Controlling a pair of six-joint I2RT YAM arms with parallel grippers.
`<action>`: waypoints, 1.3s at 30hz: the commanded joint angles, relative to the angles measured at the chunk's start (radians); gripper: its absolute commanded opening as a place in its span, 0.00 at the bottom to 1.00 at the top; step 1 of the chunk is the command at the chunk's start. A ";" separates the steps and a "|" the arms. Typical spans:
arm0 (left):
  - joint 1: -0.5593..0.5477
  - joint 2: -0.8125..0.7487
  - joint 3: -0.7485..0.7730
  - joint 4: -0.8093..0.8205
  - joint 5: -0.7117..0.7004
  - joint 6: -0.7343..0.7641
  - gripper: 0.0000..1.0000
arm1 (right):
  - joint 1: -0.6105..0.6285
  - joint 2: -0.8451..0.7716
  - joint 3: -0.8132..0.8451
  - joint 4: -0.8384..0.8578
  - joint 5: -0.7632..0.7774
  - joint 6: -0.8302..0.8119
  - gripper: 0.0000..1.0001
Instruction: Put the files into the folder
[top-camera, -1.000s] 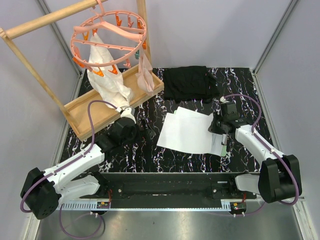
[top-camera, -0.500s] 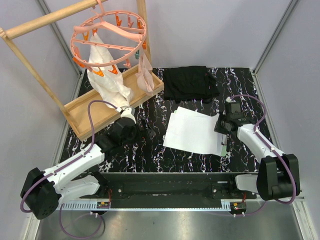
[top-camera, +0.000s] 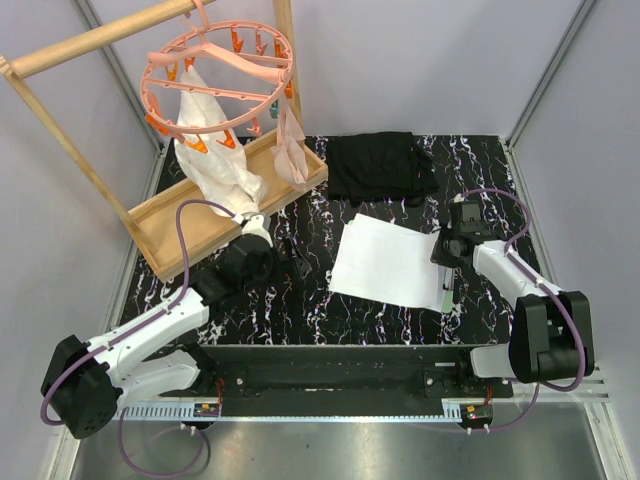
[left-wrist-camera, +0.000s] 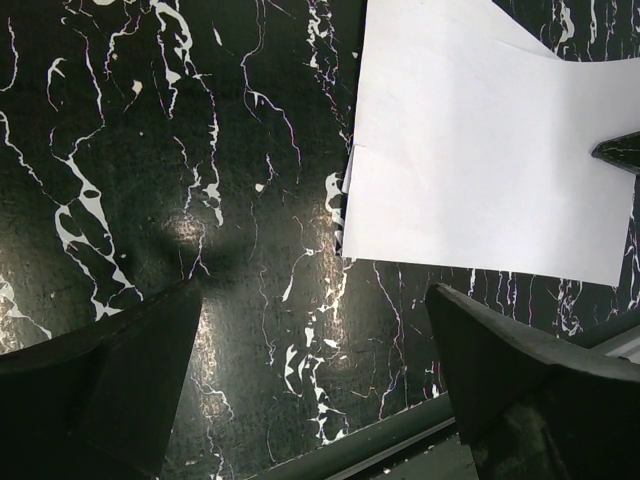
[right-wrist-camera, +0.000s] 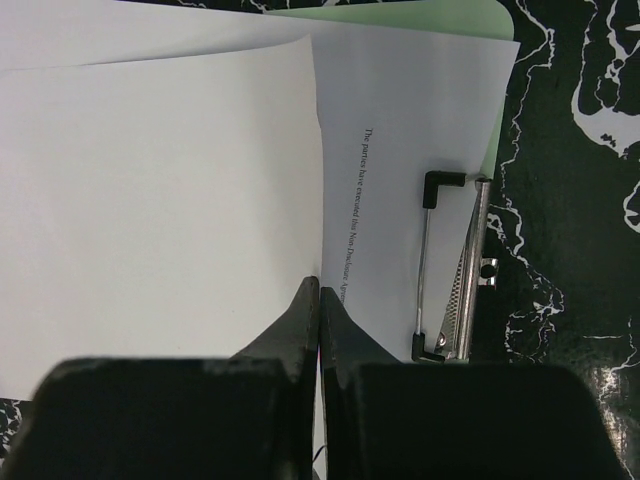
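Note:
The files are white sheets (top-camera: 385, 262) stacked on the black marble table, right of centre. They cover the mint-green folder (right-wrist-camera: 400, 14), of which only a strip at the far edge and the right side shows, with its metal clip (right-wrist-camera: 465, 270). One lower sheet (right-wrist-camera: 400, 120) carries a printed text line. My right gripper (right-wrist-camera: 318, 290) is shut on the right edge of the top sheet (right-wrist-camera: 150, 200), just left of the clip. In the top view it (top-camera: 447, 250) sits at the stack's right edge. My left gripper (left-wrist-camera: 320, 390) hangs open above bare marble, left of the files (left-wrist-camera: 480, 150).
A folded black cloth (top-camera: 380, 165) lies behind the papers. A wooden tray (top-camera: 160, 220) and rack stand at the back left, with a pink clip hanger (top-camera: 220, 65) and white garment (top-camera: 215, 150). The table's front rail (left-wrist-camera: 400, 440) is on the near side of my left gripper.
My right gripper has moved right and slightly back, dragging the top sheet with it so the stack sits further right. The left arm has not moved.

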 joint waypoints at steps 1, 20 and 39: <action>-0.004 0.009 0.012 0.056 0.026 0.018 0.99 | -0.025 0.015 0.043 0.030 0.033 -0.021 0.00; -0.004 0.020 0.010 0.073 0.044 0.013 0.99 | -0.042 0.073 0.066 0.050 0.004 0.045 0.00; -0.004 0.083 0.024 0.119 0.140 0.034 0.99 | -0.045 0.043 0.091 -0.016 0.062 0.060 0.72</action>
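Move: The top file's right edge runs just under the right hand's shut fingertips; the file's middle is some 12 cm to that hand's left, about level with it and 2 cm below. The folder's middle lies beneath the file, about 11 cm left, also level, and the metal clip about 4 cm right, also level. From the left hand the top file is about 6 cm ahead, 22 cm right and 9 cm below. Rightwards first, about 1 cm towards the clip, the right hand works its shut fingertips at the top file's right edge, then eases about 1 cm forward and sinks by roughly 1 cm in all. It then stays low over the file and, at the very end, spreads its fingers to about half open. ##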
